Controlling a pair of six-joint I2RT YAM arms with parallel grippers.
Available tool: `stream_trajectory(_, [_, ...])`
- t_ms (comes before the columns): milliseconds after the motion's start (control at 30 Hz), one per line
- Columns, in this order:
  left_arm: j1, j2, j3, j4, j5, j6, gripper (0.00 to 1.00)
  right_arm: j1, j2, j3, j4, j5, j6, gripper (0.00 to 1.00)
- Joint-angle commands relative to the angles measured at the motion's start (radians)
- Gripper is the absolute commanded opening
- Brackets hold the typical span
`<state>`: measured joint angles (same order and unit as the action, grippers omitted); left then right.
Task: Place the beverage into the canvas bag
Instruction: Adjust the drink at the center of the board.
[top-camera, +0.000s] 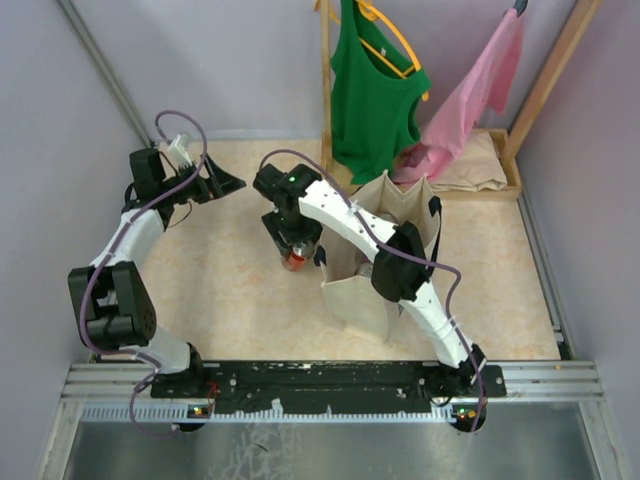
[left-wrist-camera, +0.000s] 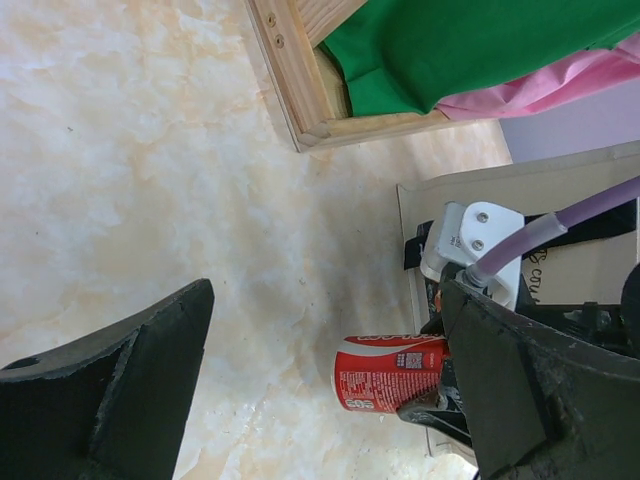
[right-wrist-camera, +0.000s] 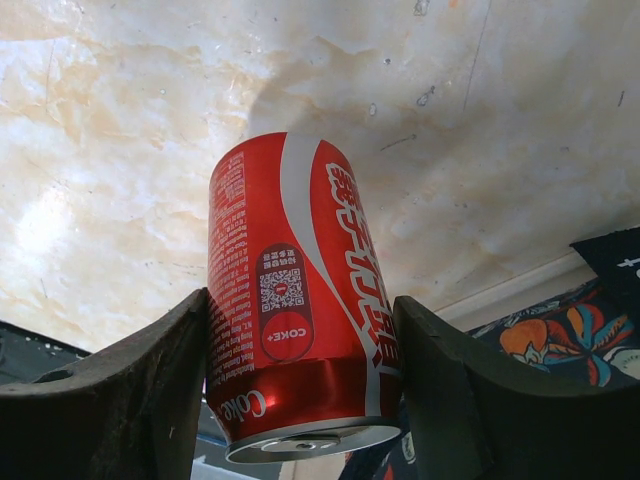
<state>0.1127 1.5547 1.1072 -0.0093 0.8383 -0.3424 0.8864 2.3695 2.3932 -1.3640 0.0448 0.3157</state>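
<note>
The beverage is a red Coke can (top-camera: 293, 258) (right-wrist-camera: 295, 290) (left-wrist-camera: 385, 372). My right gripper (top-camera: 293, 243) (right-wrist-camera: 302, 305) is shut on it, one black finger pressed on each side. The can hangs just left of the canvas bag (top-camera: 355, 300), over the table, with its shadow on the surface behind it. The cream bag stands upright and open at the top, and my right arm partly covers it. In the left wrist view, a beige side of the canvas bag (left-wrist-camera: 520, 195) shows at the right. My left gripper (top-camera: 225, 183) (left-wrist-camera: 328, 290) is open and holds nothing, at the back left, well apart from the can.
A wooden clothes rack (top-camera: 325, 90) stands at the back with a green tank top (top-camera: 375, 90) and a pink garment (top-camera: 470, 95) hanging over its wooden base (top-camera: 505, 165) (left-wrist-camera: 300, 90). Grey walls close in the left and right sides.
</note>
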Motion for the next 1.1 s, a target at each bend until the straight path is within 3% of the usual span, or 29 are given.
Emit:
stream_trajectory(0, [-0.006,-0.041,-0.006,-0.003,-0.002,0.006,1.00,-0.004,-0.001,0.031,-0.005,0.021,-0.025,0.00])
stream_trajectory(533, [-0.006,-0.040,-0.004,0.009,0.002,-0.016,1.00,-0.003,0.044,-0.028,0.066,0.064,-0.079,0.78])
stream_trajectory(767, [-0.006,-0.037,-0.003,0.017,0.003,-0.022,1.00,-0.005,0.018,-0.050,0.182,0.046,-0.100,0.94])
stream_trajectory(1067, [-0.005,-0.036,0.006,0.013,0.003,-0.019,1.00,-0.013,-0.005,-0.017,0.157,0.056,-0.082,0.95])
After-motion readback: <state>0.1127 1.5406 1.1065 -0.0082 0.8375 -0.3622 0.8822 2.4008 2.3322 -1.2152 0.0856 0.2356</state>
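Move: The right hand already holds the red can almost upright over bare table, and the spot it is going to lies straight beneath, about 10 cm down. The canvas bag stands some 17 cm to the right, level in reach, and the clothes rack's near-left corner is about 15 cm ahead and 6 cm right, down at table level. From the left hand, that table spot is roughly 14 cm back, 15 cm right and 20 cm down. The right hand lowers the gripped can about 2 cm, nearly straight down onto the bare table beside the bag, with hardly any turn of the wrist. Its fingers then open from their grip to almost fully wide, letting go of the can, while the hand stays low around its top and shifts about 3 cm forward and left, sinking slightly and tilting its fingertips a few degrees forward. ##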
